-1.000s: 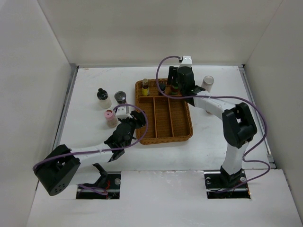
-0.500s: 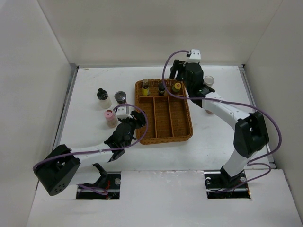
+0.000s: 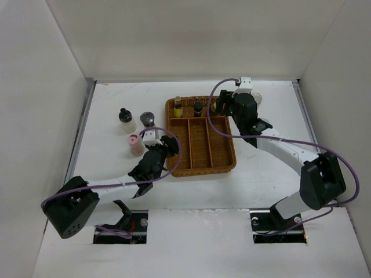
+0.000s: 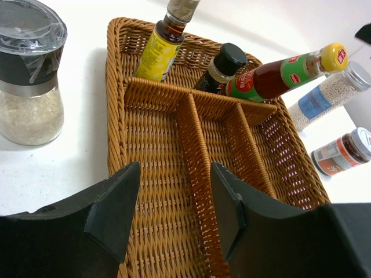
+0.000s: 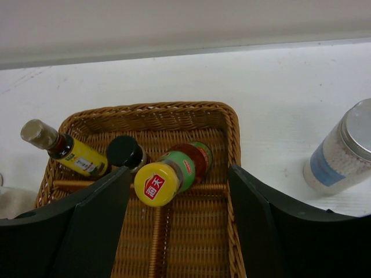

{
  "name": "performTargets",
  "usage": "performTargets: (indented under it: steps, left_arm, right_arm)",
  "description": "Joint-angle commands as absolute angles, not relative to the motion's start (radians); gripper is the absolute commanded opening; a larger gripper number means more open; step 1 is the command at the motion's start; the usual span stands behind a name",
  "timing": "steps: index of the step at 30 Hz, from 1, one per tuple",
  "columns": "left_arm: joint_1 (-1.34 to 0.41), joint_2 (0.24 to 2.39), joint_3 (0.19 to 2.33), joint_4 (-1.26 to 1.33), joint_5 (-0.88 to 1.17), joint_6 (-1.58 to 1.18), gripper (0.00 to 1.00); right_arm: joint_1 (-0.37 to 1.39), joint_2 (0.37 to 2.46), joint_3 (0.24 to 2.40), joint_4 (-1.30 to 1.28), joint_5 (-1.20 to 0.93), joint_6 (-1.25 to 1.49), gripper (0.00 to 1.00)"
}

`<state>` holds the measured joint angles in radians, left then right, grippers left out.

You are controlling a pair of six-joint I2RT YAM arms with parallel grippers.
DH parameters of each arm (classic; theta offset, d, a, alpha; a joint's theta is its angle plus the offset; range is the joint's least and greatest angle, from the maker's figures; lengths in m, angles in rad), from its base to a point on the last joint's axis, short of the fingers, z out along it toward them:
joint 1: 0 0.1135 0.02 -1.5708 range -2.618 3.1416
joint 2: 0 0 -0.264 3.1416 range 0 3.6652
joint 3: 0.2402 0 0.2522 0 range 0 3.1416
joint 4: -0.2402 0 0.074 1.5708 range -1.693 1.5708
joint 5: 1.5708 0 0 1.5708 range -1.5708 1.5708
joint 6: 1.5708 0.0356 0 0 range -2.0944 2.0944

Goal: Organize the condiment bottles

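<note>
The brown wicker tray (image 3: 200,169) holds three bottles in its back compartment: a yellow-labelled bottle (image 3: 177,108), a small dark black-capped bottle (image 3: 197,108) and a green yellow-capped bottle (image 5: 177,171) that leans tilted over the divider. My right gripper (image 3: 223,108) is open and empty, just above and behind that green bottle, its fingers on either side and apart from it. My left gripper (image 3: 167,148) is open and empty over the tray's front left part (image 4: 175,171). A tall white cylinder (image 5: 342,152) stands on the table right of the tray.
Left of the tray stand a black-capped white bottle (image 3: 126,120), a dark-topped glass grinder (image 3: 148,119) and a pink-lidded jar (image 3: 135,145). A small red-labelled jar (image 4: 345,152) stands right of the tray. White walls enclose the table.
My right gripper has let go of the green yellow-capped bottle in the tray's back right and drawn back to the right. The left arm has not moved.
</note>
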<state>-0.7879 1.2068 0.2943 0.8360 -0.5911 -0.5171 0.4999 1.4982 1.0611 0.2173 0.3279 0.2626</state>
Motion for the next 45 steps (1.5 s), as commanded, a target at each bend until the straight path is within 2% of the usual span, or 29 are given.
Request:
performTargets:
  steps: [1,11,18,30,45]
  left_arm:
    - [-0.794,1.197,0.322,0.905,-0.581,-0.528,0.49]
    - [-0.797,1.2,0.324,0.905,-0.581,-0.528,0.49]
    - [-0.795,1.2,0.324,0.905,-0.581,-0.528,0.49]
    - [-0.792,1.204,0.324,0.907,-0.581,-0.528,0.49]
    - [-0.782,1.209,0.324,0.907,-0.581,-0.528,0.49]
  right_arm:
    - [0.528,1.493,1.042,0.262,0.313,0.267,0.74]
    - [0.567,1.563,1.104,0.258,0.328,0.21,0.74]
    - [0.567,1.632,1.144,0.27,0.353,0.209,0.65]
    - [0.55,1.716,1.236,0.31,0.38,0.192,0.42]
    - [0.484,1.887,1.482,0.247,0.324,0.176,0.42]
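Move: The green-labelled condiment bottle leans back towards the robot in the basket's far right compartment, its middle about 4 cm ahead of the open right hand, 3 cm left and 9 cm below; its yellow cap is 1 cm ahead, 4 cm left, 5 cm down. Left of the hand stand the black-capped bottle (8 ahead, 11 left) and yellow-label bottle (8 ahead, 20 left); the clear jar is 10 ahead, 16 right. From the left hand the green-labelled bottle lies some 18 cm ahead, 16 right, about level. The leaning bottle's yellow-capped end is what the right hand goes for: the hand eases back a little and some 3 cm left, sinks about 5 cm beside the cap and closes its fingers on that end from both sides. Keeping the pinch, it pushes the top forward about 8 cm, rising slightly. ##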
